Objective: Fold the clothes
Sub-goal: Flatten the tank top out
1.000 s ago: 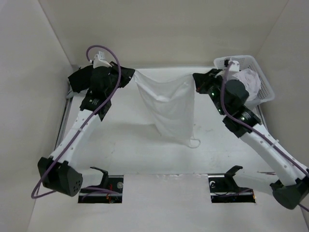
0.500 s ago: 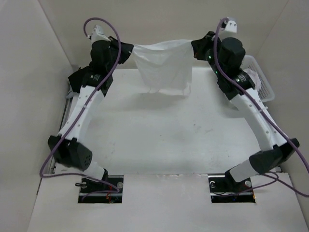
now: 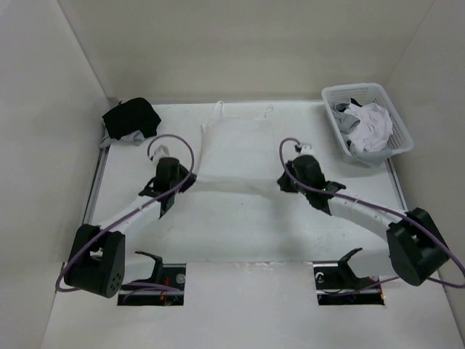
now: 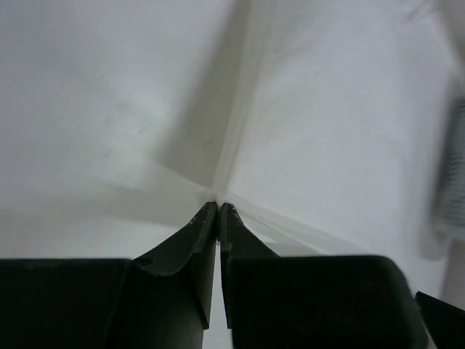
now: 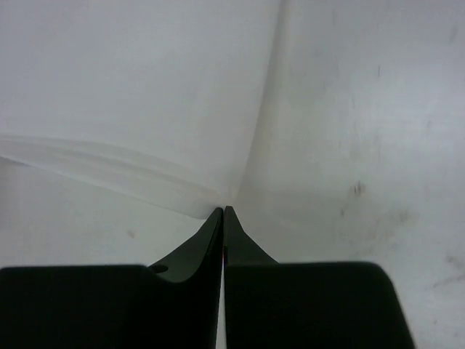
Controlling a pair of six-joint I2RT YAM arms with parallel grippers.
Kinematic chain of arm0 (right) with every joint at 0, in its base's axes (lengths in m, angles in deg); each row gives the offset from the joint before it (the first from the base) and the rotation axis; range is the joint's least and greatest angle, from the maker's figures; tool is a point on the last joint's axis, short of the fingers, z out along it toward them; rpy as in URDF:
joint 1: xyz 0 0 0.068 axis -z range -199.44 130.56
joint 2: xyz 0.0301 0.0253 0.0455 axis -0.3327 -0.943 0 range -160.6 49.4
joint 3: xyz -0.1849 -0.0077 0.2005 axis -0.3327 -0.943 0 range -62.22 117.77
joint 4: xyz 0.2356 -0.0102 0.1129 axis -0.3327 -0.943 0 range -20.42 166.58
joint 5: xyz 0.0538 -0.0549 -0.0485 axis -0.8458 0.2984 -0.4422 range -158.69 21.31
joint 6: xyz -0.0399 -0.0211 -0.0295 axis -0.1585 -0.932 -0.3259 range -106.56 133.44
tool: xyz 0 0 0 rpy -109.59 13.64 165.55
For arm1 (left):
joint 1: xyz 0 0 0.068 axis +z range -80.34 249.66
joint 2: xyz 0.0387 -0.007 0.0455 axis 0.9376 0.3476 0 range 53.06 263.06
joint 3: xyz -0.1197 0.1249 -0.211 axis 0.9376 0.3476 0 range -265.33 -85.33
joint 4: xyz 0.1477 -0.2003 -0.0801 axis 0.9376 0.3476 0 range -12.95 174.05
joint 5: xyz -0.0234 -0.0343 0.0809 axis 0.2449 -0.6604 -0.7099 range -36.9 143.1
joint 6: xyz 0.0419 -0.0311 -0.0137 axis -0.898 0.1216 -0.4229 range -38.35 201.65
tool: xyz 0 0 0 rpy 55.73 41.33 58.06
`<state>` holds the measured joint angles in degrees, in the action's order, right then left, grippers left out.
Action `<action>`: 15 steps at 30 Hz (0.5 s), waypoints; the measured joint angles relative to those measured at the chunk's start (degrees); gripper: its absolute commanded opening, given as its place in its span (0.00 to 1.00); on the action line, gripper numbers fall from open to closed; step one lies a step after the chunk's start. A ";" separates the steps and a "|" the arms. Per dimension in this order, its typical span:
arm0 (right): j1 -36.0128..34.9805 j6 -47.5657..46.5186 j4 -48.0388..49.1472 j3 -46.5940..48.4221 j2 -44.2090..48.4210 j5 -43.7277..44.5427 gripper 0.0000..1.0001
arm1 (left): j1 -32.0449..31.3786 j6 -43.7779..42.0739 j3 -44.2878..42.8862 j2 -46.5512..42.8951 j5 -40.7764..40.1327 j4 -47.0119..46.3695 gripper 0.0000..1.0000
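Observation:
A white tank top (image 3: 232, 149) lies spread on the table, its narrow straps (image 3: 218, 109) at the far end and its hem stretched between the two grippers. My left gripper (image 3: 187, 178) is shut on the hem's left corner, low over the table. My right gripper (image 3: 283, 182) is shut on the right corner. In the left wrist view the closed tips (image 4: 219, 206) pinch a fold of white fabric (image 4: 305, 109). The right wrist view shows the same: tips (image 5: 224, 209) together on the cloth edge (image 5: 145, 94).
A white lattice basket (image 3: 381, 155) at the far right holds white and grey garments (image 3: 367, 125). A black garment (image 3: 131, 116) sits bunched at the far left corner. White walls enclose the table on three sides.
Both arms have dropped from high at the back and drawn toward the near side. The tank top, which hung between them in the air, now lies flat on the table.

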<state>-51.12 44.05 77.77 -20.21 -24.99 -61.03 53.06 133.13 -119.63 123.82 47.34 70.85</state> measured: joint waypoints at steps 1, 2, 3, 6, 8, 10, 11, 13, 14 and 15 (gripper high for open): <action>-0.79 1.31 -0.11 -3.54 -1.29 -0.28 0.03 | -0.11 0.13 3.52 0.20 0.15 0.39 0.04; -1.66 2.54 -0.28 -6.47 -2.27 -0.57 0.04 | -0.24 0.35 6.99 0.17 0.39 0.79 0.04; -2.60 3.61 -0.31 -8.81 -2.93 -0.68 0.06 | -0.44 0.48 9.79 0.13 0.55 0.87 0.04; -5.46 7.08 0.74 -13.40 -2.62 0.02 0.31 | -1.40 1.46 15.30 -2.27 0.81 -0.76 0.07; -7.91 8.87 0.68 -14.58 0.11 1.07 0.42 | -2.80 1.57 17.59 -5.90 0.83 -1.20 0.11; -10.34 10.47 -1.16 -15.50 3.98 1.84 0.45 | -4.07 1.81 19.76 -9.20 0.83 -1.16 0.19; -11.28 11.30 -2.34 -15.74 6.27 2.10 0.46 | -4.37 1.99 20.61 -10.64 0.83 -1.05 0.24; -11.80 12.79 -4.15 -15.82 10.67 2.93 0.47 | -4.44 2.40 22.03 -13.38 0.66 -0.87 0.32; -11.80 13.44 -4.66 -15.82 12.50 3.13 0.47 | -4.44 2.62 22.62 -14.95 0.52 -0.72 0.33; -11.76 14.23 -5.07 -15.82 14.12 3.21 0.47 | -4.44 2.82 23.12 -16.48 0.37 -0.66 0.33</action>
<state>-62.88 58.28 72.70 -36.03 -10.87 -57.82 48.62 135.95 -96.51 107.34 47.71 70.19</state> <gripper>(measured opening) 0.467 0.317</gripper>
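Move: Some 9 cm back and 10 cm below each hand lies the bare table where its pinched hem corner of the tank top is taken. Left hand: the left strap lies about 24 cm ahead, 8 cm right; the black cloth pile about 22 cm ahead, 22 cm left. Right hand: the right strap lies some 24 cm ahead, 5 cm left; the white basket about 20 cm ahead, 29 cm right. All lie lower than the hands. Drawing the held hem down and back towards the bases, both hands sink about 10 cm and retreat the same, fingertips tipping some 10 to 15 degrees further down before easing back. Near the table they open, the right sooner and to about half, the left to a third, letting go of the corners; the right then lifts about 5 cm, the left barely. ##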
